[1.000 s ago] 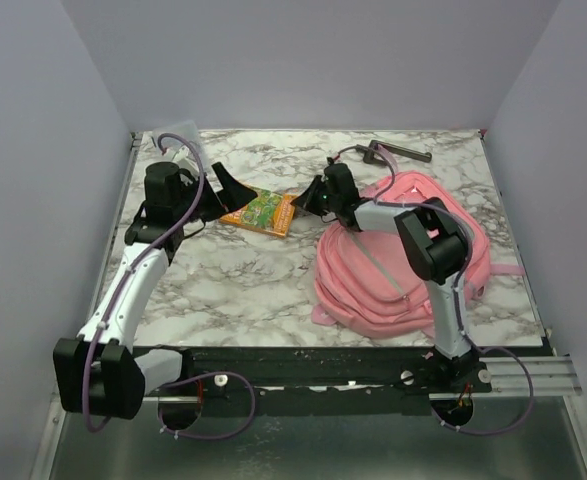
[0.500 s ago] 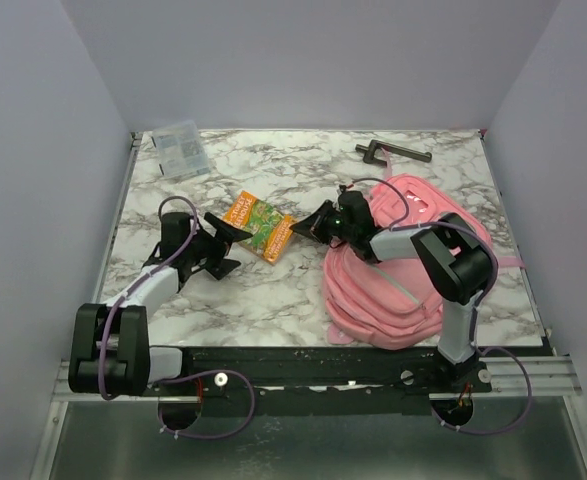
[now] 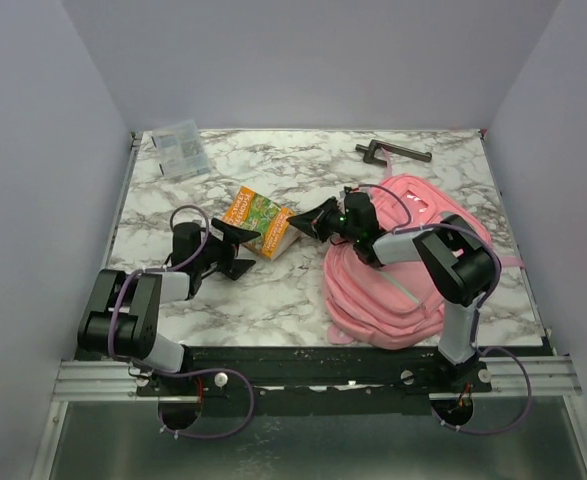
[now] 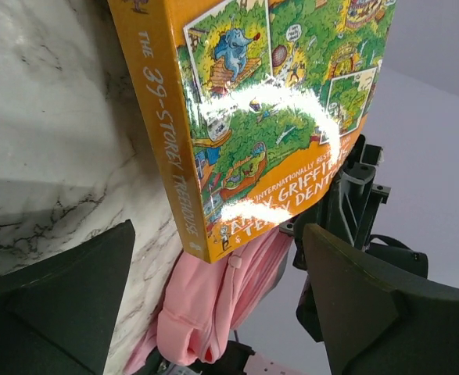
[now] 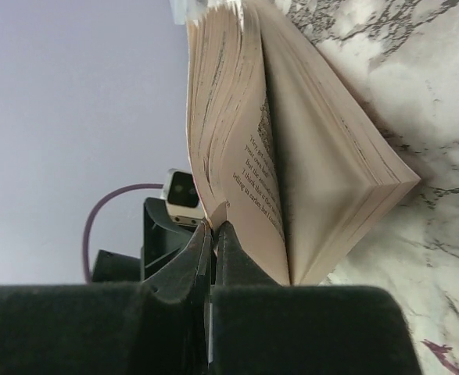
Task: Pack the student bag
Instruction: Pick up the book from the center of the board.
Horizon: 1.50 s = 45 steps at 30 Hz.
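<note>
The student bag (image 3: 403,265) is a soft pink backpack lying at the right of the table; its fabric (image 4: 213,305) shows behind the book in the left wrist view. An orange paperback book (image 3: 258,220) lies just left of it, its right edge lifted. My right gripper (image 3: 311,222) is shut on the corner of a few pages of the book (image 5: 292,156), jaws (image 5: 214,223) pinched tight. My left gripper (image 3: 235,252) sits low on the table, open, facing the book's spine (image 4: 174,156) with nothing between its fingers (image 4: 385,312).
A clear plastic box (image 3: 180,148) stands at the back left corner. A black handled tool (image 3: 393,152) lies at the back right beyond the bag. Marble tabletop (image 3: 273,290) shows in front of the book. Grey walls close in three sides.
My left arm has drawn back from the far left and dropped low, its open gripper now pointing at the book. The right gripper has tipped the book's right edge upward.
</note>
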### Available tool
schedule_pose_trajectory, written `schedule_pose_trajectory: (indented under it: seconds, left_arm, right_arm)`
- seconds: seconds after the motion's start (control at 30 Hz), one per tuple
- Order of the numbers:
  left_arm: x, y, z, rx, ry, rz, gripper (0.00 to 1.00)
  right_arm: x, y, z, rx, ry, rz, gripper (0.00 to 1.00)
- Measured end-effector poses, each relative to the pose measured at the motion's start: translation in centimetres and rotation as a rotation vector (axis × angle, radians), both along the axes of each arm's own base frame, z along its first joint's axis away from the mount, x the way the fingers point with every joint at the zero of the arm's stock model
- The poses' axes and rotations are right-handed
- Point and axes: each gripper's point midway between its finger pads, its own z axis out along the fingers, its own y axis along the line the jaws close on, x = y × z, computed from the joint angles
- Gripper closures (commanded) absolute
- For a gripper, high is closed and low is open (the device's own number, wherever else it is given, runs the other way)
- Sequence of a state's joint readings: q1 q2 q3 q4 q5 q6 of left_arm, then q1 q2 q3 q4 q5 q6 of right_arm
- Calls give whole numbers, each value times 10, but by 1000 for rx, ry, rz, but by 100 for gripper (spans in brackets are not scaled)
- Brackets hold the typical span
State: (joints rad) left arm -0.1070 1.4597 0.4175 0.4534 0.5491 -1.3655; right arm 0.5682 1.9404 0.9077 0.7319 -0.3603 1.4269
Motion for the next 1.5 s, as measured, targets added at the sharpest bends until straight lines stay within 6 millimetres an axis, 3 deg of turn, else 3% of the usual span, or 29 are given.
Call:
schedule_pose_trajectory:
  seconds: [0.17, 0.47, 0.7, 0.83, 0.9, 0.97, 1.13, 1.27, 1.43, 1.5]
  left_arm:
    - [4, -5, 2, -99, -81, 51, 32]
    - [23, -16, 4, -261, -157, 147, 43]
    - [31, -16, 21, -272, -242, 179, 82]
    - [32, -14, 47, -257, -326, 171, 95]
    - [29, -15, 64, -249, -375, 152, 99]
    - [25, -17, 82, -221, -424, 117, 100]
    - [15, -23, 121, -149, -520, 30, 100]
    - [-1, -25, 131, -110, -534, -24, 100]
    - [-22, -36, 142, -63, -568, -171, 100]
    - [-35, -42, 157, -59, -624, -259, 100]
  right_arm:
    - [1, 1, 11, 49, 16, -13, 100]
    - [2, 1, 21, 82, 30, -26, 100]
    - [-1, -2, 34, 94, -19, -21, 95]
    - [-13, -11, 37, 0, -128, 23, 72]
    - [-23, -17, 42, -97, -195, 59, 56]
    - [-31, -26, 53, -198, -284, 91, 47]
    - [-50, -46, 82, -449, -508, 165, 29]
    - [-83, -54, 93, -609, -636, 227, 18]
    - [-108, -69, 108, -648, -692, 248, 9]
    - [-112, -73, 114, -639, -698, 246, 7]
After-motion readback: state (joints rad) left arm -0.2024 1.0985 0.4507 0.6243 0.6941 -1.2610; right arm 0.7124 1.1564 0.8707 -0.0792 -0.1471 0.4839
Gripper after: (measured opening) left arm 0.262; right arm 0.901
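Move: The book slants up between the hands, its front cover and some pages already pinched by the right fingers. Its middle is about 6 cm ahead of the open left hand, 4 cm to its right and about level in height. From the right hand, the book's middle is some 8 cm left, 1 cm back and 3 cm lower. The pink bag's middle lies about 27 cm right of the right hand and 12 cm back; a black bar lies 26 cm right and 20 cm ahead. Forward some 3 cm and slightly right, the left hand works in around the book's spine, rolling its left side down about 15 degrees, and closes on it while the right hand keeps its pinch and rises about 3 cm. The left then lifts roughly 15 cm, tipping its fingers up and easing back, as the right opens, lets go and draws back, up and right. ##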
